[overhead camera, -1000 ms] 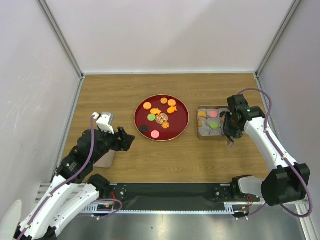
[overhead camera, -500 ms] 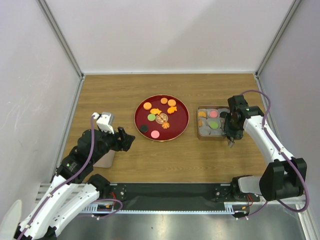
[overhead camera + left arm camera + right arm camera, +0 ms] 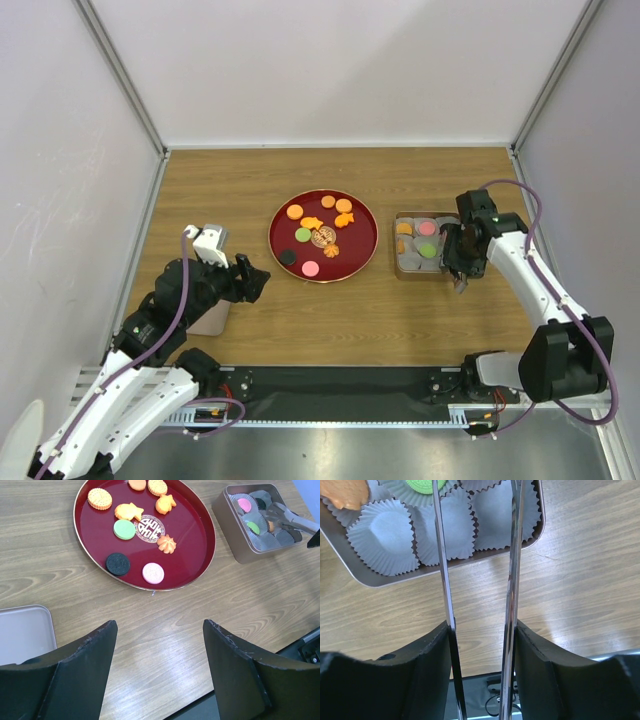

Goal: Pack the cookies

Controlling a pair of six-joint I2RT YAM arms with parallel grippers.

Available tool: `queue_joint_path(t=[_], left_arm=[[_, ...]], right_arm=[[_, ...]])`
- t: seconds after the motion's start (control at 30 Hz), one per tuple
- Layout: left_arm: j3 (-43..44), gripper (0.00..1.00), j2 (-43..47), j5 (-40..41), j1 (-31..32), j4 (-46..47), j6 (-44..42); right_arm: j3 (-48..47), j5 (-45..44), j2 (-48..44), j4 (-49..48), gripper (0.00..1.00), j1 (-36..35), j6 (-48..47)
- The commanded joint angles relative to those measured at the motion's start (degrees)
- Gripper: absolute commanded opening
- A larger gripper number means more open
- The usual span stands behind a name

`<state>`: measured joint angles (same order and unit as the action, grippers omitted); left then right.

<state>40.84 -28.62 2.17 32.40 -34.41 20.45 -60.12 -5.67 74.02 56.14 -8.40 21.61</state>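
Observation:
Several cookies (image 3: 302,234) in orange, green, pink and black lie on the dark-red plate (image 3: 275,235); the left wrist view shows the green one (image 3: 124,529), a black one (image 3: 118,563) and a pink one (image 3: 153,573). More sit in paper cups in the metal tin (image 3: 400,270): a green cookie (image 3: 425,485) and an orange one (image 3: 345,492). My right gripper (image 3: 481,627) is shut on metal tongs (image 3: 442,580), whose arms reach over the tin's near corner; their tips are out of that view. My left gripper (image 3: 159,625) hangs open above bare wood near the plate.
Empty white paper cups (image 3: 382,537) fill the tin's near row. A grey lid (image 3: 22,632) lies on the table under my left arm. White walls close in the table on three sides, and a black rail (image 3: 340,385) runs along the near edge.
The tongs' arms have spread wider in my right gripper, which has shifted slightly toward the tin. The left arm has not moved.

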Motion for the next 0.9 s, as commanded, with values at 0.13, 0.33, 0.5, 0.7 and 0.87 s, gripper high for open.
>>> queue_joint_path(t=[0.13, 0.33, 0.5, 0.7, 0.87], left_arm=[[0.2, 0.76, -0.4, -0.8, 0.4, 1.8, -0.9], [0.3, 0.76, -0.6, -0.7, 0.3, 1.6, -0.8], [0.4, 0.76, -0.2, -0.2, 0.4, 1.5, -0.8], [0.4, 0.76, 0.1, 0.5, 0.3, 1.4, -0.7], [0.4, 0.76, 0.1, 0.7, 0.3, 1.4, -0.7]], right_arm=[[-5.2, 1.4, -5.6, 1.1, 0.50, 0.3, 0.0], [-12.0, 1.6, -4.4, 0.5, 0.49, -11.0, 0.6], [-18.2, -2.1, 5.6, -2.3, 0.49, -23.4, 2.6], [-26.0, -2.7, 18.8, -3.6, 0.50, -33.9, 1.7], [-28.7, -3.2, 23.9, -3.1, 0.50, -38.1, 1.1]])
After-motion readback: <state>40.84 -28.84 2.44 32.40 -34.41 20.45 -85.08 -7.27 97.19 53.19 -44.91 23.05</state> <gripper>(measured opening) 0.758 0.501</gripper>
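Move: To the right hand's left, some 28 cm off and about 10 cm farther out, lies the middle of the red cookie tray, roughly 11 cm lower. On it the orange star cookie is about 27 cm left and 7 cm ahead, the pink cookie 32 cm left and 3 cm ahead. The box is close by, its middle 8 cm ahead and 4 cm left. From the left hand the tray is 18 cm ahead, 12 cm right and well below. Lifting the tongs up out of the box, the right hand rises about 8 cm, then sweeps fast to the left, some 23 cm, from the box to the red tray's near right side, sinking again over the second half. The wrist swings roughly 35 degrees counter-clockwise on the way; the fingers keep the tongs, held part open. ##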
